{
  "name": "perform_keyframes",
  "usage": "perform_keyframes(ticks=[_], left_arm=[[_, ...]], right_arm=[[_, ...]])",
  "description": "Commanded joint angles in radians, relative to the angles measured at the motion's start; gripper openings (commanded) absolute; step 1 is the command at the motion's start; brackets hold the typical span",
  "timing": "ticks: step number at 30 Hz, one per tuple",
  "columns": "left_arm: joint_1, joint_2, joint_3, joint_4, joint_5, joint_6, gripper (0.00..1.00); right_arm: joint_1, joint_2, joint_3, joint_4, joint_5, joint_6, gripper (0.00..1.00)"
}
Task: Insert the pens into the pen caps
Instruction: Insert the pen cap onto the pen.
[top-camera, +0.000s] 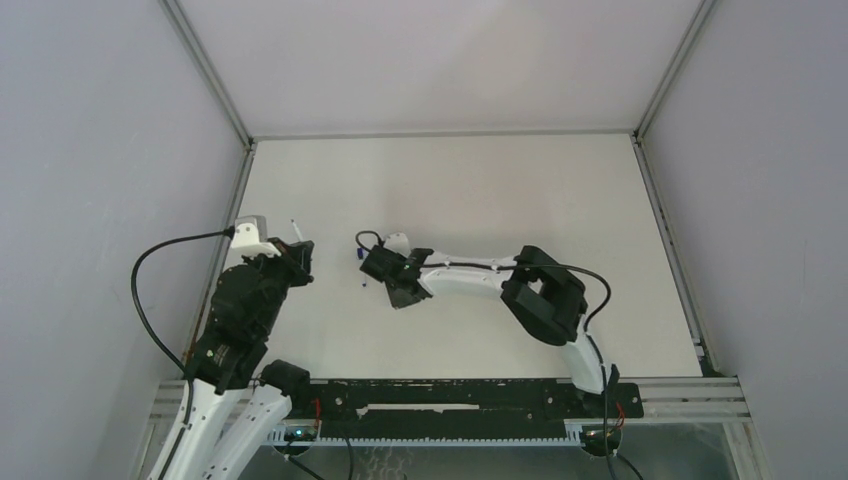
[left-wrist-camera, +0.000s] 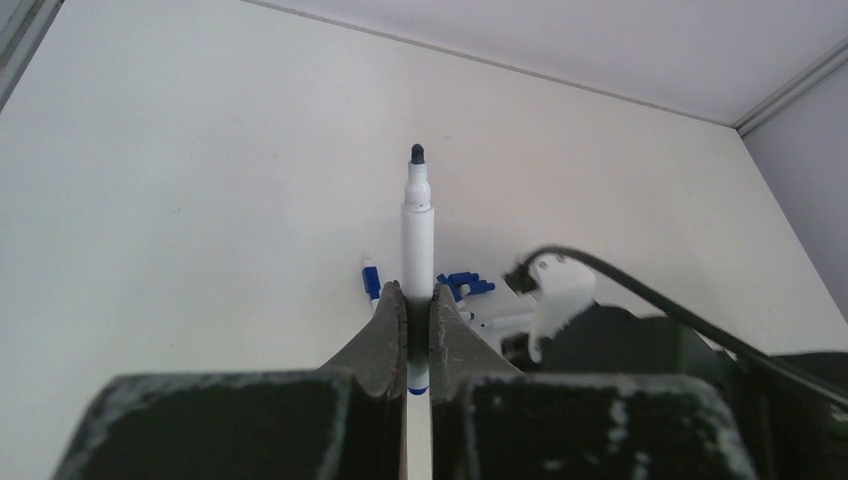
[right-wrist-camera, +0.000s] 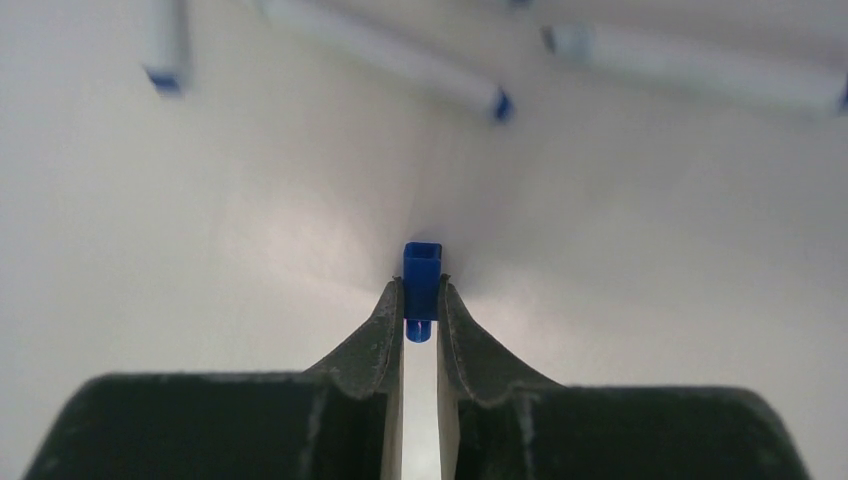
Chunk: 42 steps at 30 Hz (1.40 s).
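Observation:
My left gripper (left-wrist-camera: 418, 300) is shut on a white pen (left-wrist-camera: 418, 230), whose dark uncapped tip points away from the wrist. From above, this gripper (top-camera: 297, 250) sits at the table's left with the pen (top-camera: 295, 228) sticking out beyond it. My right gripper (right-wrist-camera: 421, 287) is low over the table, and both fingers press on a small blue pen cap (right-wrist-camera: 422, 275) with its open end facing forward. Other white pens (right-wrist-camera: 390, 55) lie blurred just beyond it. In the left wrist view, loose blue caps (left-wrist-camera: 465, 285) lie beside the right arm.
The white table (top-camera: 480, 190) is boxed in by grey walls and metal rails (top-camera: 232, 210). The right arm's black cable (left-wrist-camera: 680, 305) arches across the left wrist view. A pen with a blue end (left-wrist-camera: 371, 283) lies on the table near the pile.

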Motion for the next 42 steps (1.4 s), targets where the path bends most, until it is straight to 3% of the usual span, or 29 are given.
perform_keyframes(ticks=[1,6,13,17,20,23,31,42], left_arm=[[-0.001,0.020,-0.012,0.049,0.042,-0.006,0.00],[-0.002,0.071,-0.012,0.058,0.090,-0.022,0.00],[-0.009,0.260,0.023,0.090,0.287,-0.059,0.00],[-0.073,0.339,0.072,0.072,0.200,-0.032,0.00],[-0.134,0.383,0.104,0.061,0.131,-0.037,0.00],[-0.170,0.408,0.106,0.090,0.140,-0.057,0.00],[-0.177,0.431,0.120,0.088,0.124,-0.047,0.00],[-0.176,0.444,0.148,0.080,0.100,-0.029,0.00]], right_arm=[[0.032,-0.155,-0.231,-0.085,-0.038,0.032,0.13],[0.032,-0.304,-0.449,-0.101,-0.028,0.086,0.14],[-0.012,-0.430,-0.644,-0.025,-0.050,0.124,0.15],[-0.056,-0.486,-0.705,0.016,-0.067,0.121,0.16],[-0.086,-0.517,-0.733,0.018,-0.061,0.105,0.18],[-0.116,-0.533,-0.748,0.018,-0.061,0.086,0.25],[-0.157,-0.518,-0.707,0.033,-0.077,0.055,0.40],[-0.138,-0.438,-0.611,-0.026,-0.073,0.060,0.39]])
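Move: The right hand holds the loose blue cap just above the table; the clear patch where the cap goes lies about 6 cm back and 17 cm to its right at the same height. The nearest bare pen lies some 6 cm ahead and 2 cm left, the other bare pen 8 cm ahead and 7 cm right, the capped pen 7 cm ahead and 8 cm left. From the left hand, gripping a pen, that loose cap is about 15 cm right, level fore and aft, 25 cm below. Keeping its pinch on the loose cap and staying at table height, the right hand sweeps away from the pens, first back and right, then mainly right with a slight return forward (some 17 cm to the right overall), turning about 10 degrees clockwise, and near the end of the sweep its fingers open to let go of the cap. Meanwhile the left hand, still gripping its pen, swings right about 9 cm and sinks towards the pens and caps on the table, tipping down nearly 20 degrees and turning clockwise about 15, then all but stops. ##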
